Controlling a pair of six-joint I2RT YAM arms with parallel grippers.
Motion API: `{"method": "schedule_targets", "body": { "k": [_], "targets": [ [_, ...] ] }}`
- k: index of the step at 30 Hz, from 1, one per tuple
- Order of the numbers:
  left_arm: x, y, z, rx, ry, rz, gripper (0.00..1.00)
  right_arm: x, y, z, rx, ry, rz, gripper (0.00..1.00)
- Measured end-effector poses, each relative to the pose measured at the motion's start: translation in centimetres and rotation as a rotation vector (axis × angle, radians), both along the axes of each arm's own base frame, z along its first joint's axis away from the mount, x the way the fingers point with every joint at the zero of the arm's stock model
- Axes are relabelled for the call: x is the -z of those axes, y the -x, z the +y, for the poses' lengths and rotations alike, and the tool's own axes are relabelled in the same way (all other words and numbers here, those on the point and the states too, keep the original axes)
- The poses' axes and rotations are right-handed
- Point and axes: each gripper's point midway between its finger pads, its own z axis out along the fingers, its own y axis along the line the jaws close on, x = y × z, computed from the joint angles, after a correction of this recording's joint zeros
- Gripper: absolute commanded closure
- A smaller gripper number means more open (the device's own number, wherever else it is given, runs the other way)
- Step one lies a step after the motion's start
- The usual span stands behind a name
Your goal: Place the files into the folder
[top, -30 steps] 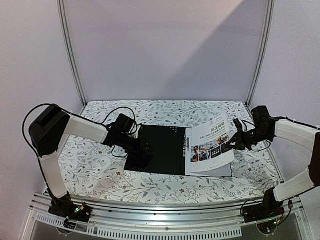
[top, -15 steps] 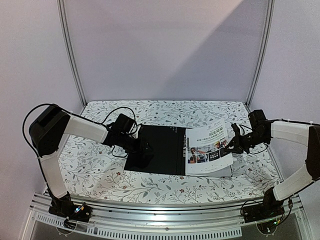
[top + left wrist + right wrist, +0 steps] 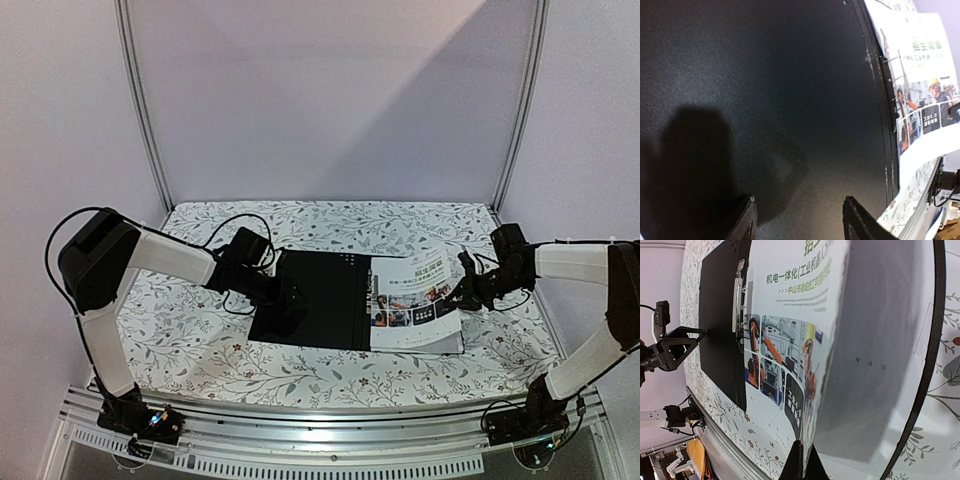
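The folder [image 3: 320,298] lies open in the middle of the table, black inside up. My left gripper [image 3: 289,299] is down over its left half, jaws open and spread across bare black surface [image 3: 799,196]. The files show as a colourful brochure sheet [image 3: 415,300], curved up off the folder's right half, with my right gripper [image 3: 463,292] shut on its right edge. In the right wrist view the fingers [image 3: 803,445] pinch the brochure [image 3: 785,340] edge-on. A white printed sheet [image 3: 880,365] lies flat under it, inside the folder's black rim [image 3: 932,355].
A metal clip bar [image 3: 890,90] runs along the folder's spine beside the brochure [image 3: 922,100]. The table wears a white floral cloth [image 3: 190,330]. Metal frame posts [image 3: 140,100] stand at the back corners, and a rail [image 3: 320,440] runs along the near edge.
My right gripper has shifted left and a little down with the brochure, whose raised edge has come lower and closer over the folder's right half. The left arm has not moved.
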Motion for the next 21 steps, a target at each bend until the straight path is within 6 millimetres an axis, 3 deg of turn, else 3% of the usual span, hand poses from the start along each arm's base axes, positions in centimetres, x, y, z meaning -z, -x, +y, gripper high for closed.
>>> {"method": "schedule_targets", "body": {
  "k": [4,13,21],
  "targets": [
    [0.0,0.0,0.0,0.001,-0.001,0.0,0.4,0.2,0.0,0.1,-0.001,0.001,0.007,0.98],
    [0.0,0.0,0.0,0.006,-0.004,-0.001,0.4,1.3,0.5,0.1,-0.016,0.022,0.042,0.84],
    [0.0,0.0,0.0,0.011,-0.006,-0.003,0.4,1.4,0.6,-0.4,-0.024,0.08,0.053,0.59]
  ]
}}
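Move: The right hand, still pinching the cover sheet by its right edge, has the paper stack on the folder's right half about 9 cm to its left, 4 cm farther out and 6 cm lower. Beyond that, the ring clip is some 19 cm to the hand's left and 5 cm ahead, and the middle of the black cover about 32 cm left and 5 cm ahead. From the left hand, the stack is roughly 28 cm to the right, about level with it. The right fingers open from shut to about a third and end their pinch on the cover sheet's right edge, which is still between the parted fingertips. The hand first sinks about 1.5 cm towards the stack, easing back by under 1 cm, then all but stops, low over the sheet, as the fingers go on spreading. ##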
